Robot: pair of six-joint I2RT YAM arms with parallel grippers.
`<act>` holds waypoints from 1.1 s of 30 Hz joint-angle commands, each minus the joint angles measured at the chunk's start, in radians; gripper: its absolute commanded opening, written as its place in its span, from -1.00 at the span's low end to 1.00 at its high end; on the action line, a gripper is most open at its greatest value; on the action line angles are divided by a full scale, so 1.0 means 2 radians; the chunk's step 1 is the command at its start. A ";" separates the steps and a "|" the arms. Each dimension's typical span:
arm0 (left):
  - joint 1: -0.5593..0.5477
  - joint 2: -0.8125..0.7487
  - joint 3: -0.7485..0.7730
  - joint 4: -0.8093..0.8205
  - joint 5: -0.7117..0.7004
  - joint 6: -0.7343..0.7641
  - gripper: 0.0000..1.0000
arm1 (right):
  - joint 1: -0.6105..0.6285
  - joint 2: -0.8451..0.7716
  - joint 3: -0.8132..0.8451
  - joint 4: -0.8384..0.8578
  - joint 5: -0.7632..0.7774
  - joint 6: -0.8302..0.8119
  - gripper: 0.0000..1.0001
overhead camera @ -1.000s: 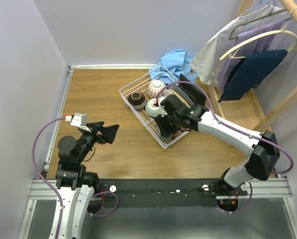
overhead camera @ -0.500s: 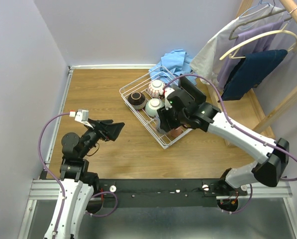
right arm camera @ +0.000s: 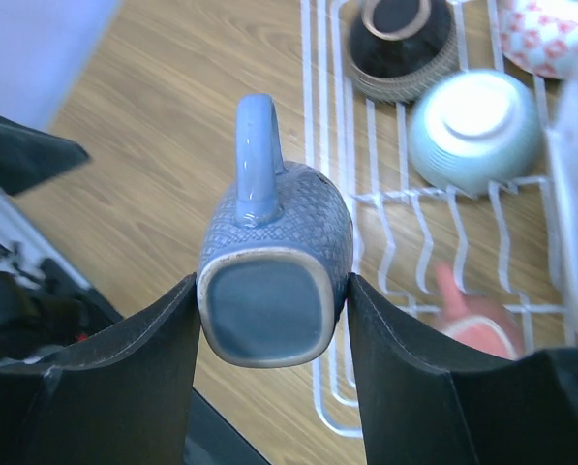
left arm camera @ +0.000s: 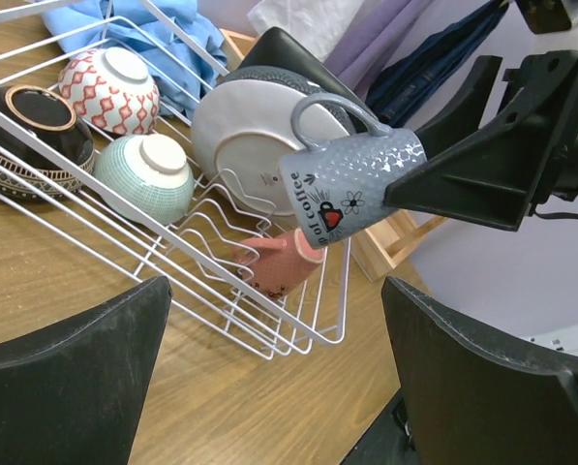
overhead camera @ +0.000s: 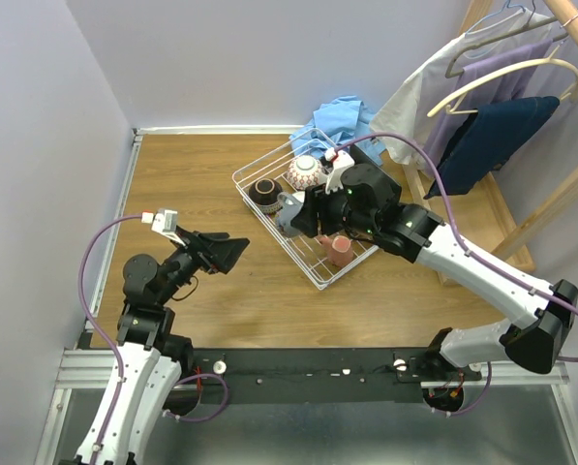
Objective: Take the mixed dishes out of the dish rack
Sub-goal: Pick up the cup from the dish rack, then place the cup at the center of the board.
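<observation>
The white wire dish rack (overhead camera: 273,232) sits at the table's centre right. My right gripper (overhead camera: 298,213) is shut on a grey textured mug (right arm camera: 274,262), holding it by its sides, base toward the camera, above the rack's left edge. The mug (left arm camera: 351,184) hangs tilted with its handle up. Left in the rack are a dark brown bowl (overhead camera: 266,193), a red-patterned bowl (overhead camera: 305,172), a pale green bowl (right arm camera: 477,126), an orange-red cup (overhead camera: 339,250), a white round plate (left arm camera: 240,131) and a black square plate (left arm camera: 289,53). My left gripper (overhead camera: 232,250) is open and empty, left of the rack.
A blue cloth (overhead camera: 342,116) lies behind the rack. A wooden clothes rack (overhead camera: 550,194) with hanging garments (overhead camera: 487,136) stands at the right. Walls close the left and far sides. A metal rail (overhead camera: 308,366) runs along the near edge.
My right gripper has lifted the grey mug out of the rack and carried it left over the rack's edge. My left gripper has shifted a little right, toward the rack.
</observation>
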 commanded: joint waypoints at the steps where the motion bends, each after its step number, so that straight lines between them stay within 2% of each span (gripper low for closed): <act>1: -0.001 -0.018 0.029 -0.022 -0.011 0.005 0.98 | 0.004 -0.006 -0.025 0.135 -0.071 0.055 -0.99; 7: -0.003 -0.028 0.030 -0.018 -0.025 -0.011 0.98 | 0.003 0.002 -0.065 0.231 -0.127 0.104 -0.99; 18: -0.003 -0.023 0.015 0.028 0.005 -0.069 0.93 | -0.006 0.027 -0.129 0.415 -0.233 0.204 -0.99; 28: -0.007 -0.018 -0.005 0.055 0.032 -0.114 0.69 | -0.006 0.054 -0.150 0.495 -0.272 0.245 -0.99; 33: -0.007 -0.018 -0.011 0.073 0.042 -0.136 0.44 | -0.005 0.066 -0.159 0.528 -0.285 0.259 -0.99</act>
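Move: The right hand already holds the grey cup by its base end. The left gripper's open fingers, where it is being taken, are about 16 cm left and 6 cm back, roughly level. About 14 cm below the right hand stand the red mug, 9 cm right and 1 cm ahead, and the green bowl, 14 cm ahead and 2 cm left. From the left hand, the cup is some 13 cm right and 8 cm ahead, about level. The right hand, keeping its grip on the base end, carries the grey cup about 10 cm left and some 4 cm back towards the left gripper, rising slightly while its wrist swings and rolls roughly 45 degrees, so that its fingers go from slanting down forward-left to pointing level to the left. The left hand rises about 3 cm to meet it, easing back slightly and rolling a little, and begins to close its wide-open fingers around the approaching mouth end, though whether they touch the cup can't be seen. ##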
